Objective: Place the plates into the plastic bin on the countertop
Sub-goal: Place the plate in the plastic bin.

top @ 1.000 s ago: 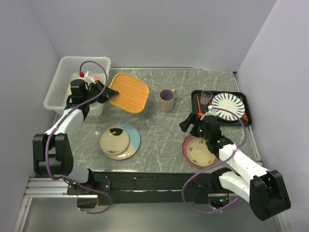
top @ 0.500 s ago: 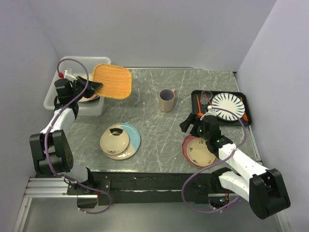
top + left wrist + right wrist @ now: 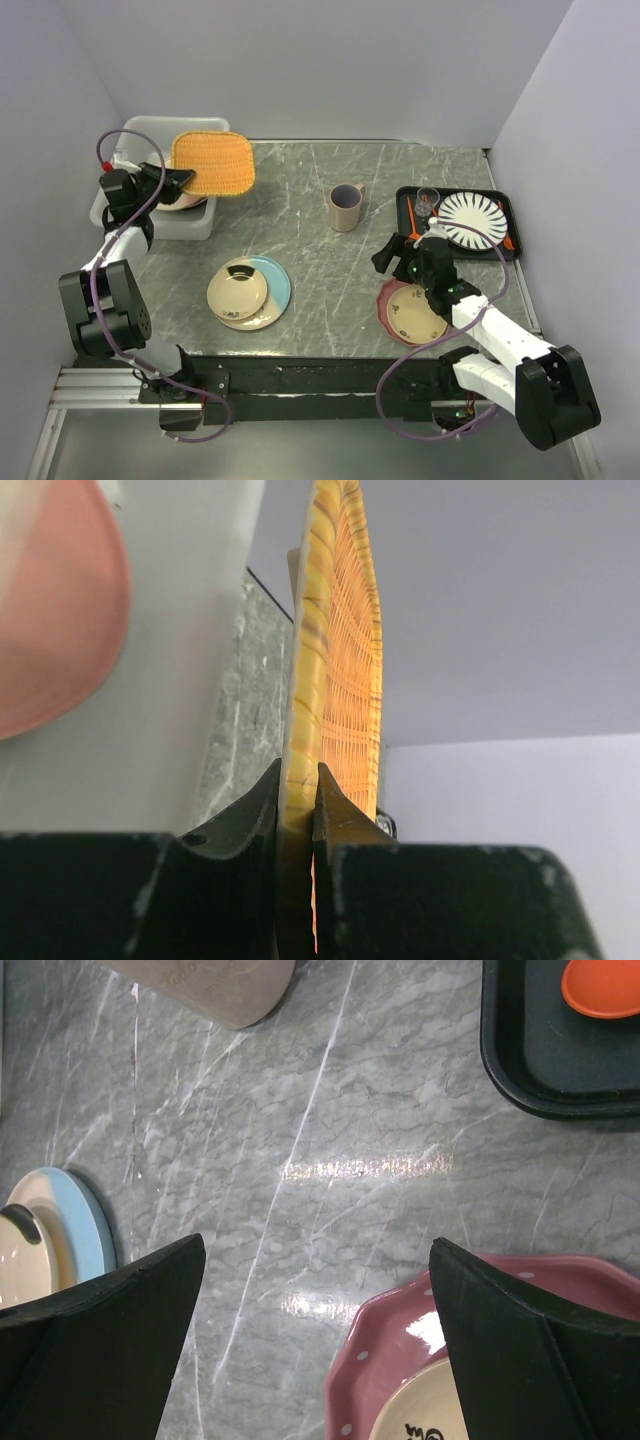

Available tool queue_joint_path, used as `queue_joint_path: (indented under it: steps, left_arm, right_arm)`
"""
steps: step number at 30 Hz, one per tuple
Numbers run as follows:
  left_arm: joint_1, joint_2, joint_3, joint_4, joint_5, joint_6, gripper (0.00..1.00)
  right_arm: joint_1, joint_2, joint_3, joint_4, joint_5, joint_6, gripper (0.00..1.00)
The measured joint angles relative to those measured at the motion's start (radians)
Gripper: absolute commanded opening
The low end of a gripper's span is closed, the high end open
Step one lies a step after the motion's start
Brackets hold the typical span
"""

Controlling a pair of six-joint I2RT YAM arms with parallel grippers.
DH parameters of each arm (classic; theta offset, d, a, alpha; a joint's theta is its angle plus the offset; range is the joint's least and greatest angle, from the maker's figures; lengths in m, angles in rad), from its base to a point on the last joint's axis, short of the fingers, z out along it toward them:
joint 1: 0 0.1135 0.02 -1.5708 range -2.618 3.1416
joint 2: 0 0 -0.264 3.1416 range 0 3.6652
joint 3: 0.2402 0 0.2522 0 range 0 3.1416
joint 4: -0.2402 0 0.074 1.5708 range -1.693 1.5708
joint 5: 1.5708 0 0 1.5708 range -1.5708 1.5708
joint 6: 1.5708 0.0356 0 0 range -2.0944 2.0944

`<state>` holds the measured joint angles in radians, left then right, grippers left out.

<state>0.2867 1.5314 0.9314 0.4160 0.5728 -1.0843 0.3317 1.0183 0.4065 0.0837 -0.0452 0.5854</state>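
Observation:
My left gripper [image 3: 181,178] is shut on the edge of an orange woven square plate [image 3: 212,163], holding it over the right rim of the plastic bin [image 3: 140,129]. In the left wrist view the gripper [image 3: 298,770] pinches the woven rim [image 3: 310,630] edge-on, and a pink plate [image 3: 50,610] lies in the bin. A cream plate [image 3: 238,291] sits on a cream-and-light-blue plate [image 3: 278,285] on the countertop [image 3: 320,270]. My right gripper [image 3: 392,256] hangs open, empty [image 3: 318,1245], above the left edge of the pink scalloped dotted plate [image 3: 400,1360], which carries a small cream floral plate [image 3: 416,313].
A beige mug [image 3: 345,207] stands mid-counter. At the back right a flat black tray [image 3: 404,195] holds a white plate with black stripes [image 3: 473,220], a small glass [image 3: 428,200] and orange utensils [image 3: 600,982]. Walls close in on the left, back and right.
My left arm has swung the orange woven plate leftwards from above the counter to over the bin. The right arm has not moved.

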Motion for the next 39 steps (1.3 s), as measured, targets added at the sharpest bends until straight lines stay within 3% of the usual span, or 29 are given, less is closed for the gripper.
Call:
queue_joint_path:
  steps: [18, 39]
  left_arm:
    - [0.076, 0.035, -0.011, 0.055, -0.080, -0.061, 0.01]
    - [0.130, 0.039, 0.029, -0.042, -0.212, -0.032, 0.01]
  right_arm:
    - [0.000, 0.016, 0.000, 0.006, -0.003, 0.000, 1.00]
    - [0.003, 0.053, 0.000, 0.020, -0.015, 0.000, 1.00]
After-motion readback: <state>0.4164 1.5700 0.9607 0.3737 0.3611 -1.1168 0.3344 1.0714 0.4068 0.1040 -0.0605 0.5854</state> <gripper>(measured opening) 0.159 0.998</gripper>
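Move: My left hand still grips the orange woven plate, held out past the bin's right rim. The stack topped by the pink-and-cream plate lies about 5 cm to my left, 2 cm ahead and 16 cm down; the bin's middle is some 10 cm left and 3 cm ahead. The blue plate stack sits about 10 cm right and 25 cm back. From my right hand, the bin's stack is roughly 53 cm left and 19 cm ahead, slightly lower. I sweep my left hand about 10 cm to the left, bringing the orange plate in over the bin's right rim and above the stacked plates. As it travels I swing the wrist some 20 degrees counter-clockwise and sink only slightly, my fingers keeping their pinch on the plate's edge. ##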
